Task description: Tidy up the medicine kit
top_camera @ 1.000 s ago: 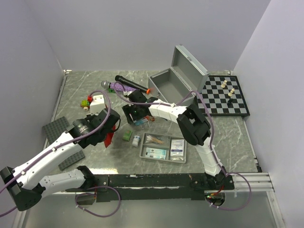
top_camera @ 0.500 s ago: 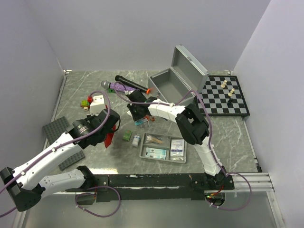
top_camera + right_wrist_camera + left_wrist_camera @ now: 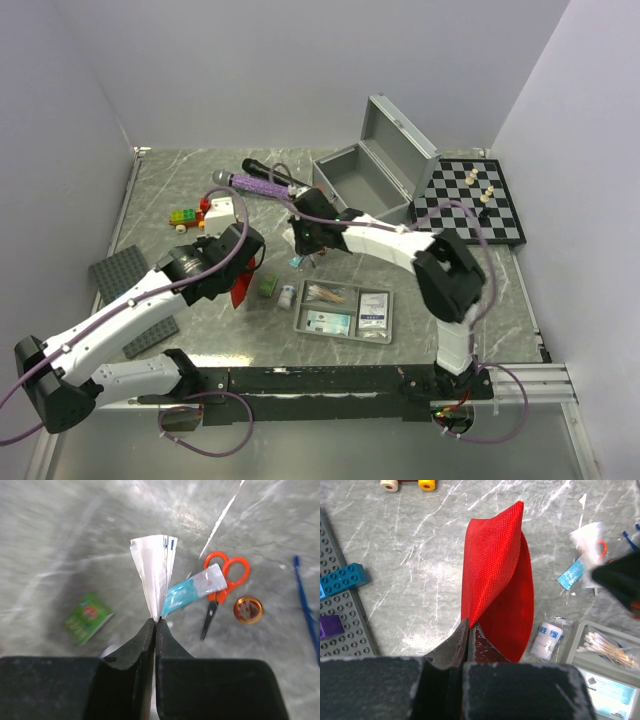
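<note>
The silver-grey metal case stands open at the back, lid up. Its grey divided tray lies in front of it with packets and cotton swabs inside. My left gripper is shut on the lower edge of the red pouch, which hangs folded above the table in the left wrist view. My right gripper is shut on a small white packet, held above orange scissors and a blue sachet. A green box and a bandage roll lie left of the tray.
A chessboard with pieces lies at the right. Two microphones, a toy car and a white block are at the back left. Dark studded plates lie at the left. A gold tin and a blue pen lie beside the scissors.
My left arm has moved right and forward with the red pouch. My right gripper has shifted right with the white packet, and its elbow has swung out to the right.
</note>
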Controlling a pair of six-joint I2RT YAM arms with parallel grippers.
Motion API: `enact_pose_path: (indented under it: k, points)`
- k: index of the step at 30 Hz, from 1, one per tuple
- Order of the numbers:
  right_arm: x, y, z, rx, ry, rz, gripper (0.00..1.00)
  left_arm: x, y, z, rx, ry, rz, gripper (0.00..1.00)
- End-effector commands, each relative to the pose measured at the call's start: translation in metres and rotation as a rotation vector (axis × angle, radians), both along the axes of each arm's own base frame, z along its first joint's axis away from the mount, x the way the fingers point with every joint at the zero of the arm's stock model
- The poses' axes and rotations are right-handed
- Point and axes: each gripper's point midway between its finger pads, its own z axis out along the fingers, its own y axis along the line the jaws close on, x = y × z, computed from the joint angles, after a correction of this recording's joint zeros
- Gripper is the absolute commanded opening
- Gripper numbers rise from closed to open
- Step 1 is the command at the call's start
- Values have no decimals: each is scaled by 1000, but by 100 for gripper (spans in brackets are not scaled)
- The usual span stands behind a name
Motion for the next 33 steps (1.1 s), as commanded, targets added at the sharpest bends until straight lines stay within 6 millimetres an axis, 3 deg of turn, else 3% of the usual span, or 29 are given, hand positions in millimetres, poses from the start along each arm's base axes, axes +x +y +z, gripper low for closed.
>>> enact_pose_path:
  k: [1, 6, 12, 16, 25, 33]
  points:
    - [-7, 0, 77, 207, -91, -49, 3, 15, -10, 2, -2, -25, 7, 1]
    - [-41, -5, 105, 339, -74, -13, 3, 26, -26, -4, -27, -16, 5, 1]
    - [-78, 19, 129, 457, -33, 85, 3, 39, -48, 1, -112, -41, -15, 1]
    - [-89, 33, 141, 494, -19, 127, 3, 45, -59, 5, -143, -49, -24, 1]
    - [-91, 48, 138, 519, 52, 141, 3, 49, -74, 2, -200, -43, -40, 1]
    - [-73, 55, 134, 510, 94, 58, 2, 46, -73, 8, -240, -58, -30, 1]
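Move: The white packet in the right fingers is bound for the red pouch, whose middle is some 13 cm to the right hand's left, 7 cm back and 8 cm above it. On the table about 5 cm below the hand, the blue sachet lies 2 cm back and 1 cm right; the green box lies about 9 cm back and 6 cm left. From the left hand, still holding the pouch, the packet is about 11 cm ahead, 13 cm right and 14 cm lower. Keep the packet pinched and lift the right gripper about 11 cm clear of the table, carrying it back roughly 9 cm and then left, while rolling it some 25 degrees so the fingers swing up to point more leftward at the pouch's open mouth. Meanwhile bring the left gripper, still gripping the pouch's edge, right and somewhat forward, with a slight dip, to meet the packet. ##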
